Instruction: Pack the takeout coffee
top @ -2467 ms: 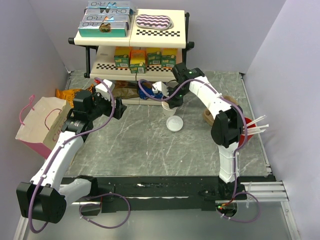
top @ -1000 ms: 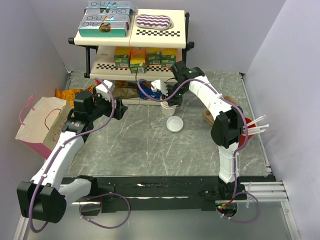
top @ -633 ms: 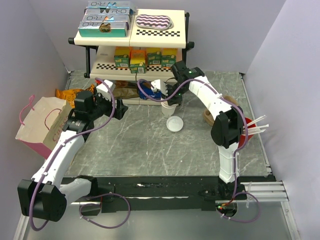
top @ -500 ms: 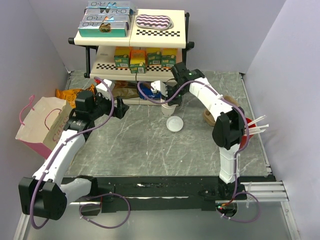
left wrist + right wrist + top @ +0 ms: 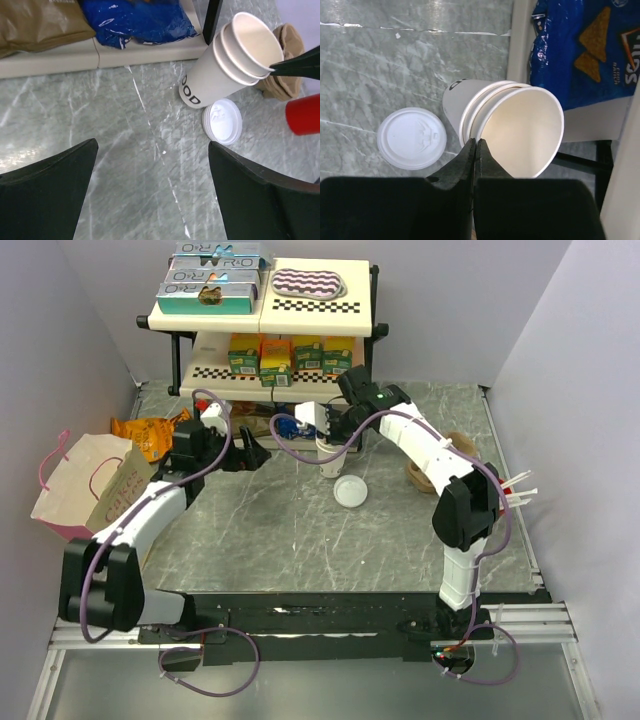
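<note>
The takeout coffee is out of view; no lidded cup shows. A stack of lidless cream cups (image 5: pixel 329 454) (image 5: pixel 235 60) leans tilted in front of the rack. My right gripper (image 5: pixel 337 438) (image 5: pixel 476 144) is shut, its tips pinching the rim of the top cup (image 5: pixel 522 127). A loose white lid (image 5: pixel 349 491) (image 5: pixel 222 121) (image 5: pixel 411 138) lies flat on the table beside the stack. Left of the stack, my left gripper (image 5: pixel 255 453) (image 5: pixel 152 192) is open with only bare table between its fingers.
A three-tier rack (image 5: pixel 265 315) of boxes stands at the back, with a blue chip bag (image 5: pixel 287 425) (image 5: pixel 590 50) on its bottom shelf. A pink-handled paper bag (image 5: pixel 85 490) lies at the left. A red cup (image 5: pixel 304 114) with straws (image 5: pixel 520 490) and brown paper items (image 5: pixel 420 475) sit at the right.
My right gripper closed onto the top cup's rim and the stack shifted slightly left and back. The left arm swung right toward the cups, still open.
</note>
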Controlling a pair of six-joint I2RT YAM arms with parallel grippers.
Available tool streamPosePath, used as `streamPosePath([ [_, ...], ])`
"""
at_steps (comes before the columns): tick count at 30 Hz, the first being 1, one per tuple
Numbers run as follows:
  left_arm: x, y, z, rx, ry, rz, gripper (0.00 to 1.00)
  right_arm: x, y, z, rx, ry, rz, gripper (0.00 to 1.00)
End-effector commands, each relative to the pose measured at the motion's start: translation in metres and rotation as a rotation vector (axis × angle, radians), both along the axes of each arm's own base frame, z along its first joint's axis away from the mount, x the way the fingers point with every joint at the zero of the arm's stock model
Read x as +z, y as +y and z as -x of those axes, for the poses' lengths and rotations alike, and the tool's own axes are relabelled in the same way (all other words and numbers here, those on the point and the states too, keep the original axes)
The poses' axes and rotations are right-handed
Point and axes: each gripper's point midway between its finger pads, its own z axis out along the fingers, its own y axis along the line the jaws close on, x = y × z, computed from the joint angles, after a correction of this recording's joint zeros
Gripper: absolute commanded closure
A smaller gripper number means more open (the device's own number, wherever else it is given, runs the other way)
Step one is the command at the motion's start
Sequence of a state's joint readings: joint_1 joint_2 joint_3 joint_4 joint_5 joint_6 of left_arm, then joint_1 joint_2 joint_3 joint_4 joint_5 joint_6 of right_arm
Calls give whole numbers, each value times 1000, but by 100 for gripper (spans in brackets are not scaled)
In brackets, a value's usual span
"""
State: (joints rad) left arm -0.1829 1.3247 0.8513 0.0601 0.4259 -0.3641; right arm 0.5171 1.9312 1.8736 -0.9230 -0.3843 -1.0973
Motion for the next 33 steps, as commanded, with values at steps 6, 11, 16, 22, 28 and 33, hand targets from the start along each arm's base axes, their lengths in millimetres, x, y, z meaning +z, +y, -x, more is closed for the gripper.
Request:
streamPosePath([
  [6,29,-40,-28,-21,6,271,1,36,2,-12,-55,-153,-77,100],
  [11,17,-62,-38,-21,101,389,1,37,8,-12,-80,-196,-116,100],
  [16,3,-86,-46,-62,177,503,1,26,10,-9,-116,-175,-116,100],
  [22,-9,-108,-57,-112,242,575,1,22,14,-12,-152,-181,-103,100],
  [28,-10,-122,-61,-152,262,630,1,18,19,-11,-142,-183,-80,100],
  [33,-20,-132,-64,-146,320,628,1,20,21,-11,-140,-192,-77,100],
])
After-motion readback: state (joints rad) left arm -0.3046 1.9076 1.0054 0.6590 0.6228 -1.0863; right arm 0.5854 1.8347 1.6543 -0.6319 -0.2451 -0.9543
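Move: The stack of paper cups is about 15 cm to the left hand's right and 5 cm ahead, its middle some 5 cm lower. The right hand already pinches its rim, the stack's middle lying about 2 cm ahead, 3 cm left and 6 cm below that hand. The white lids lie roughly 7 cm nearer the base than the cups and 4 cm to their right, on the table. The blue chip bag is about 14 cm ahead of the left hand, 8 cm right and lower. Rightward, with some forward reach and a sink of about 4 cm, the left hand sweeps some 12 cm across to the cup stack, rolling about 30 degrees so its left side drops, fingers staying wide open. One finger comes close over the stack just below the rims; contact can't be made out. The right hand keeps its pinch on the rim and eases only slightly left. ##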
